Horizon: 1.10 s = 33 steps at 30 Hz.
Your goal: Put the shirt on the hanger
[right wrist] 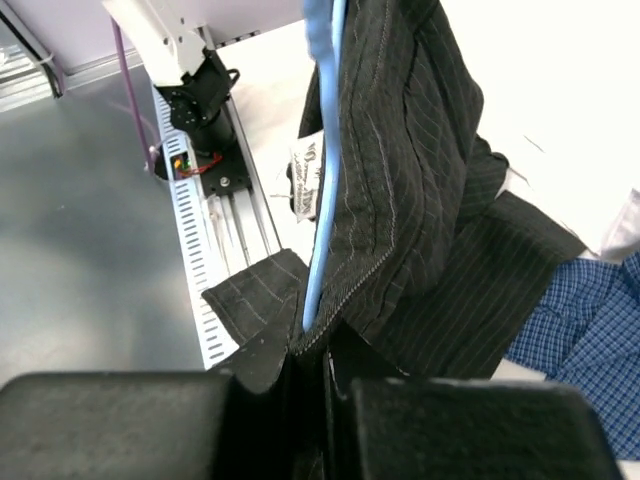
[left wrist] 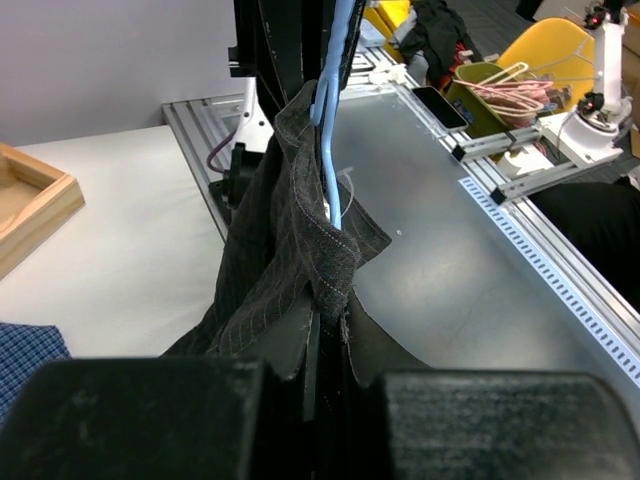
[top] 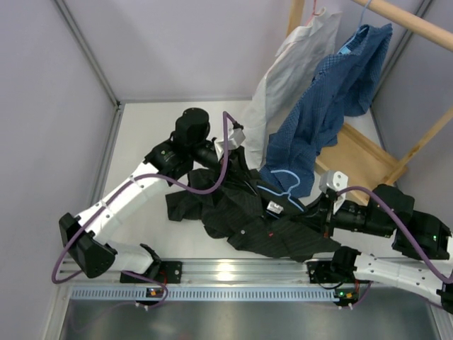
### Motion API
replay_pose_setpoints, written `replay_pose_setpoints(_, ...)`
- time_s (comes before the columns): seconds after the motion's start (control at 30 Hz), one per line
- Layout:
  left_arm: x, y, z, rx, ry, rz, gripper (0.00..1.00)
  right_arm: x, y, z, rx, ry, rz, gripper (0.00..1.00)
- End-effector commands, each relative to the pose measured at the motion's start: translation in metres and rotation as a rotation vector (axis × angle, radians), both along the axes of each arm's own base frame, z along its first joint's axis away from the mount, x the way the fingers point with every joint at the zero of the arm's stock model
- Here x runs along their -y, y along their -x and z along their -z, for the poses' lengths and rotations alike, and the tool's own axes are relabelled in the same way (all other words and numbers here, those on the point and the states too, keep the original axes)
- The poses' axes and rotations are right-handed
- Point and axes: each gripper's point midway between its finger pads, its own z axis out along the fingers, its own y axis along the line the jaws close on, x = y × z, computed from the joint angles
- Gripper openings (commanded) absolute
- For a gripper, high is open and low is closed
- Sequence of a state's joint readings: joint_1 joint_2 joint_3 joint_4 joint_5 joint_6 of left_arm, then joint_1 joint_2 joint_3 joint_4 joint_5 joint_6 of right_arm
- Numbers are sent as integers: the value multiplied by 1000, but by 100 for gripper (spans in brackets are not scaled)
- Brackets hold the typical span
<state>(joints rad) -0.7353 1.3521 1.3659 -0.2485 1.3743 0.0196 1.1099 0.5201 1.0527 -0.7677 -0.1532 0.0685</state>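
The black shirt (top: 248, 219) hangs stretched between my two grippers above the table. The light-blue hanger (top: 284, 185) sits in its neck, hook sticking out by the white label (top: 274, 207). My left gripper (top: 238, 154) holds the left side of the neck. In the left wrist view, the left gripper (left wrist: 325, 318) is shut on bunched shirt fabric (left wrist: 290, 230), with the hanger wire (left wrist: 335, 150) running into the jaws. My right gripper (top: 320, 212) holds the near right end. In the right wrist view, the right gripper (right wrist: 318, 338) is shut on a shirt seam (right wrist: 410, 150) beside the hanger wire (right wrist: 322, 180).
A white shirt (top: 283, 78) and a blue checked shirt (top: 333, 99) hang from a wooden rail (top: 403, 18) at the back right, over a wooden base (top: 361, 152). An aluminium rail (top: 233, 273) runs along the near edge. A green bin of pink hangers (left wrist: 500, 90) stands beyond it.
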Motion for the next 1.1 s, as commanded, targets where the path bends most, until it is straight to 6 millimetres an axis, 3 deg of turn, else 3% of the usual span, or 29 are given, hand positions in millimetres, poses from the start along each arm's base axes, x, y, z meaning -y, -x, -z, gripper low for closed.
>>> replay_pose_setpoints(0.0, -13, 3, -24, 65, 60, -34, 0, 4, -9, -34, 73, -120, 57, 0)
replay_pose_setpoints(0.03, -12, -3, -27, 74, 61, -77, 4, 9, -10, -39, 79, -136, 77, 0)
replay_pose_setpoints(0.07, -8, -16, -29, 61, 41, -175, 15, 17, -10, -53, 87, -173, 98, 0)
replay_pose_setpoints(0.1, -9, -23, -35, 52, 37, -239, 41, 26, -12, -62, 82, -201, 137, 0)
replay_pose_setpoints(0.13, -9, -30, -44, 59, 47, -296, 58, 32, -11, -65, 73, -198, 151, 0)
replay_pose_setpoints(0.17, -8, -48, -49, 57, 45, -410, 72, 42, -6, -85, 83, -238, 153, 0)
replay_pose_setpoints(0.2, -12, -52, -60, 48, 55, -474, 91, 47, -10, -92, 77, -243, 190, 0)
replay_pose_setpoints(0.23, -15, -59, -64, 40, 49, -539, 96, 53, -7, -94, 71, -231, 191, 0)
replay_pose_setpoints(0.27, -19, -65, -76, 48, 66, -606, 98, 65, -1, -116, 84, -278, 193, 0)
replay_pose_setpoints(0.33, -41, -91, -97, 51, 96, -870, 98, 74, 4, -130, 81, -287, 192, 0)
replay_pose_setpoints(0.37, -54, -99, -100, 38, 87, -973, 98, 90, 12, -145, 82, -304, 191, 0)
replay_pose_setpoints(0.4, -84, -112, -119, 43, 134, -1170, 98, 91, 10, -149, 66, -287, 204, 0)
replay_pose_setpoints(0.43, -100, -116, -123, 40, 142, -1257, 98, 98, 11, -153, 58, -279, 222, 0)
replay_pose_setpoints(0.47, -115, -116, -120, 35, 121, -1330, 98, 117, 17, -163, 52, -281, 241, 0)
replay_pose_setpoints(0.5, -142, -115, -128, 49, 150, -1443, 98, 121, 12, -166, 36, -267, 284, 0)
replay_pose_setpoints(0.53, -156, -115, -128, 54, 147, -1503, 98, 129, 12, -169, 30, -262, 307, 0)
replay_pose_setpoints(0.57, -173, -106, -125, 65, 139, -1545, 98, 153, 17, -177, 24, -280, 346, 0)
replay_pose_setpoints(0.63, -195, -105, -115, 75, 111, -1634, 98, 166, 15, -181, 3, -274, 395, 0)
replay_pose_setpoints(0.67, -207, -96, -115, 82, 122, -1656, 98, 183, 20, -191, -1, -325, 419, 0)
replay_pose_setpoints(0.77, -229, -89, -91, 97, 57, -1728, 98, 203, 11, -181, -29, -333, 534, 0)
replay_pose_setpoints(0.83, -238, -91, -64, 100, -17, -1771, 98, 220, 6, -176, -46, -368, 615, 0)
replay_pose_setpoints(0.9, -247, -86, -50, 106, -36, -1790, 98, 236, -5, -164, -69, -380, 740, 0)
replay_pose_setpoints(1.07, -249, -92, 12, 100, -174, -1823, 98, 243, -20, -147, -71, -331, 890, 0)
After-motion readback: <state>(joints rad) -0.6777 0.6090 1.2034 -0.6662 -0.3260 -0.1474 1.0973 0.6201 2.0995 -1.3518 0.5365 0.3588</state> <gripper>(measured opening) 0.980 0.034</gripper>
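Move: The hanger, its far end inside the black shirt, spans my two hands: its middle lies about 7 cm to my left hand's right, level with it. My right hand already grips its near end and the shirt; the rack's bar is roughly 30 cm ahead, 22 cm right and 22 cm higher. From my right hand, the hanging blue shirt is some 25 cm ahead and 5 cm right, slightly lower, and the wooden tray 25 cm ahead, 17 cm right and 30 cm down. I open my left fingers wide to let go of the shirt and swing that hand away left and a little forward, about 25 cm, arching up and back down as it turns some 100 degrees counter-clockwise. My right hand keeps its pinch on shirt and hanger and carries them right and up, over 20 cm each way, dipping slightly at the end as it tips its fingers up and turns clockwise about 40 degrees. ##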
